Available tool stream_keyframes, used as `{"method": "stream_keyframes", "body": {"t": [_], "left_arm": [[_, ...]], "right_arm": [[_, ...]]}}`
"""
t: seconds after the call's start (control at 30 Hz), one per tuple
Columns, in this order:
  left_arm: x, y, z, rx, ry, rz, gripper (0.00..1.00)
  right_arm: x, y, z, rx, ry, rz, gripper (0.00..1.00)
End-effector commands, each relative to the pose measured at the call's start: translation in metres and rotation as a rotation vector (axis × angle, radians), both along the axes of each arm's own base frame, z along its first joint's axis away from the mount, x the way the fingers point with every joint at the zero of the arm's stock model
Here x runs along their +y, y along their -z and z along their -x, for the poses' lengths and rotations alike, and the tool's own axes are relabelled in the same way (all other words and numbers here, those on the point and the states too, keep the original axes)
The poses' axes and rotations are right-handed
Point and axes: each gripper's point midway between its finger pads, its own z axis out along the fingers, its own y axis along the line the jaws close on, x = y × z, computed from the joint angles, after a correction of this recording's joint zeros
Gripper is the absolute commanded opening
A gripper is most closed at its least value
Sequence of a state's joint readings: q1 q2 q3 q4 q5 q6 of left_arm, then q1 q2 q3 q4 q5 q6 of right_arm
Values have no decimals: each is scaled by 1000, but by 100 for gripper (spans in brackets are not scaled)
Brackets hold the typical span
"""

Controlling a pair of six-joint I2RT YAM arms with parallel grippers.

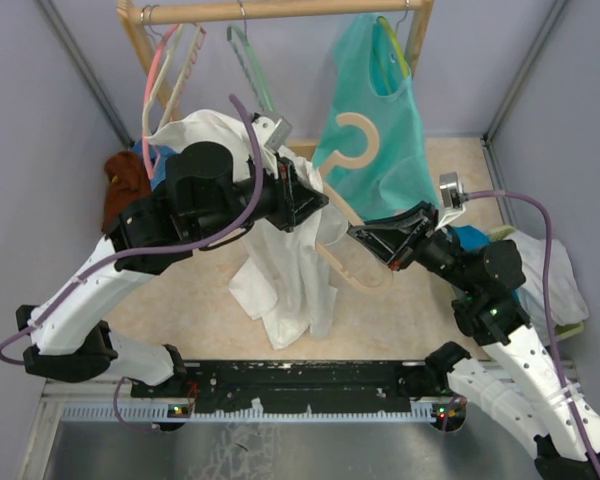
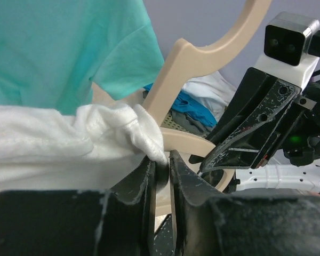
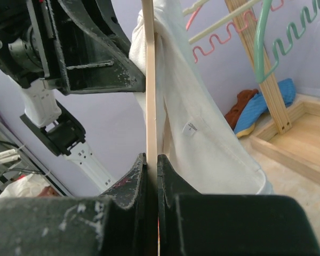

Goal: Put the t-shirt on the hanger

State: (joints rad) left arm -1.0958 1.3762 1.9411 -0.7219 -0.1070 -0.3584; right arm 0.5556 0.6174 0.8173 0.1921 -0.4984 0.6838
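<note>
The white t-shirt [image 1: 280, 275] hangs bunched in mid-air over the table, draped over one arm of the beige hanger [image 1: 352, 275]. The hanger's hook [image 1: 357, 133] points up in front of the teal top. My left gripper [image 1: 320, 205] is shut on a fold of the t-shirt [image 2: 69, 138] right beside the hanger's neck [image 2: 181, 66]; its jaws [image 2: 161, 157] pinch the cloth. My right gripper [image 1: 358, 233] is shut on the hanger's thin edge [image 3: 149, 80], with its jaws [image 3: 151, 156] clamped flat on it. The t-shirt [image 3: 194, 128] hangs just left of that edge.
A wooden rack [image 1: 280, 10] at the back carries pink hangers [image 1: 160, 70], a green hanger [image 1: 250, 65] and the teal top [image 1: 380, 130]. Rust-brown and blue garments [image 1: 123, 185] lie back left. More clothes [image 1: 565, 280] lie at the right.
</note>
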Motion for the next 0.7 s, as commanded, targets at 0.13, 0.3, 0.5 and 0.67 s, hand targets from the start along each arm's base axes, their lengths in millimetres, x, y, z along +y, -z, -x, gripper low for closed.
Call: {"method": "stream_keyframes", "body": {"t": [0.13, 0.3, 0.5, 0.67], "left_arm": [[-9, -10, 33, -37, 186, 7, 45], [-14, -33, 79, -50, 453, 49, 55], [11, -85, 120, -137, 605, 202, 63], [25, -106, 128, -209, 614, 254, 77]], "right_arm": [[-8, -4, 17, -78, -13, -49, 0], [-16, 9, 33, -79, -32, -65, 0], [-20, 18, 53, -76, -79, -45, 0], [-23, 19, 63, -77, -101, -34, 0]]}}
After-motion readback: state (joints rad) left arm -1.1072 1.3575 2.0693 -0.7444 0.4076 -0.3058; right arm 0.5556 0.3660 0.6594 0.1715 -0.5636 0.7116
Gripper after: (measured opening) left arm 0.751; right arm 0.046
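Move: My left fingers are shut on the edge of the white T-shirt, which is draped over the hanger. From this hand the hanger's neck is about 5 cm ahead and 2 cm to the right, at about the same height. The hook is roughly 10 cm ahead, 6 cm right and a little above. My right hand pinches the hanger's far shoulder; from there, the held T-shirt edge is about 7 cm left, 3 cm forward and 5 cm up. I open my left fingers wide to let go of the T-shirt edge, dipping slightly, then draw that hand about 10 cm back and 5 cm up, away from the hanger, swinging it some 30 degrees clockwise until the fingers point right. My right hand keeps its pinch on the hanger, sinks about 3 cm, then carries the hanger some 5 cm back and slightly right. ##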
